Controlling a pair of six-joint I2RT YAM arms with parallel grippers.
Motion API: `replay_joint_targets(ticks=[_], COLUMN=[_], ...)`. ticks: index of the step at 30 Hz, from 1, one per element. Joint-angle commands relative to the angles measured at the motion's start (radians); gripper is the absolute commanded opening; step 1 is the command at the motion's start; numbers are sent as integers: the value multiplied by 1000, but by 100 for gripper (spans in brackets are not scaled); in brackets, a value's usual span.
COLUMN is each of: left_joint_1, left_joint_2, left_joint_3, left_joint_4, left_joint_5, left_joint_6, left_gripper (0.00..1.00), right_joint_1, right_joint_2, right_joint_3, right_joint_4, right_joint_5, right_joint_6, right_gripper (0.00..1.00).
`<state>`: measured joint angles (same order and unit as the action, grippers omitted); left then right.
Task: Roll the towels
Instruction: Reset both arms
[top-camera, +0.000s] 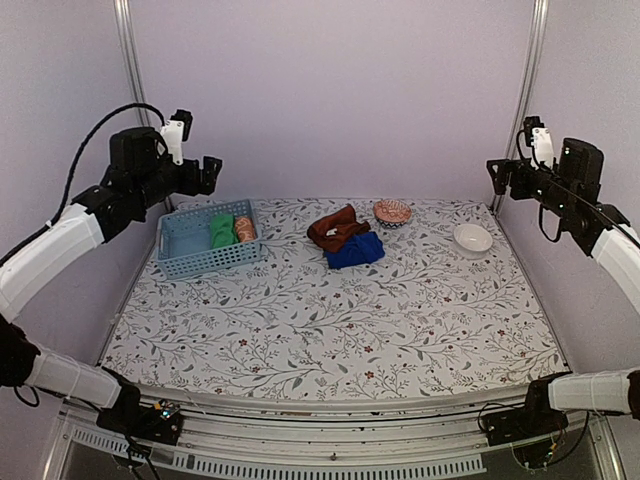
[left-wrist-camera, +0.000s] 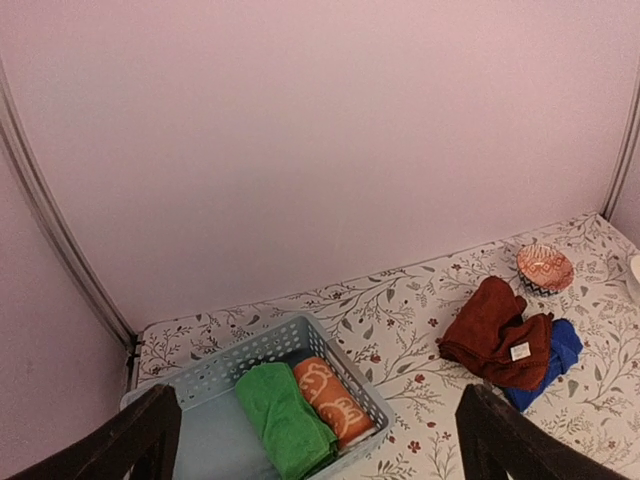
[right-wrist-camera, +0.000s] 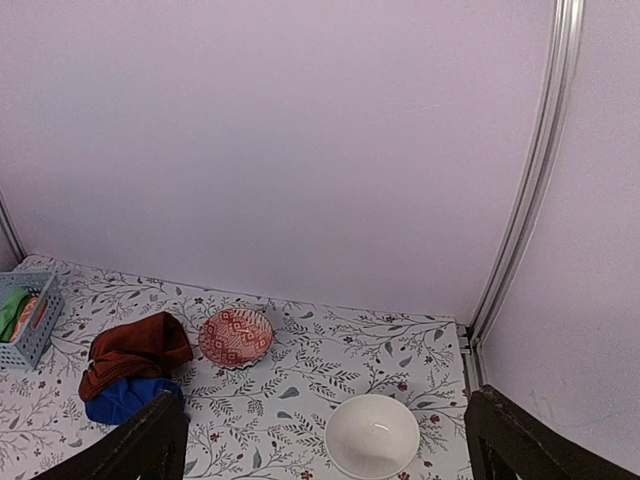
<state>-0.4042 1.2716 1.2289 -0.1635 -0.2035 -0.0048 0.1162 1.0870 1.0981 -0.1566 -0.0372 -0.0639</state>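
Observation:
A rolled green towel (top-camera: 221, 230) and a rolled orange patterned towel (top-camera: 244, 229) lie side by side in the light blue basket (top-camera: 190, 245). From the left wrist view the green towel (left-wrist-camera: 285, 418) and orange towel (left-wrist-camera: 334, 400) fill the basket's right end. A crumpled rust-brown towel (top-camera: 337, 228) lies on a deep blue towel (top-camera: 356, 250) at the table's back middle. My left gripper (top-camera: 208, 175) hovers open high above the basket, holding nothing. My right gripper (top-camera: 497, 172) hangs open high at the back right, also holding nothing.
A red patterned bowl (top-camera: 392, 212) sits just right of the towel pile, and a white bowl (top-camera: 472, 237) stands farther right. The floral tablecloth (top-camera: 330, 320) covers the table. Walls and metal posts (top-camera: 127, 60) close the back and sides.

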Motion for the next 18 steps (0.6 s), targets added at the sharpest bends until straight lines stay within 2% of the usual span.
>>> replay_joint_targets(ticks=[1,18], left_joint_1=[-14,-24], left_joint_2=[-21,-49], left_joint_3=[-148,-254], left_joint_4=[103,191], left_joint_5=[-41,2], left_joint_6=[67,116], left_gripper=[98,99], right_joint_1=[-22,-45], right_joint_2=[-22,2], right_joint_3=[-27,-7], right_joint_4=[31,11], right_joint_5=[54,-57], right_joint_6=[47,32], right_gripper=[99,99])
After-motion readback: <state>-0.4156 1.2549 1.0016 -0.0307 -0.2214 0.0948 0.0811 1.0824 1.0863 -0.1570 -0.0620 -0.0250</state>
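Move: The rolled green towel already lies in the basket, about 23 cm ahead of the left hand, 4 cm to its left and 34 cm below. The rolled orange towel is beside it, 24 cm ahead and 1 cm right of the hand. The crumpled brown towel is roughly 27 cm ahead and 30 cm right, the blue one 21 cm ahead and 35 cm right. From the right hand, the green towel is some 25 cm ahead and 73 cm left. The basket with its two rolled towels is left alone: the left hand, empty and wide open, sinks about 7 cm in the air behind and above the basket, nearly all of it quickly at the outset, then hardly moves. It rolls some 5 to 10 degrees, left side rising, its fingers still pointing forward and touching nothing. ##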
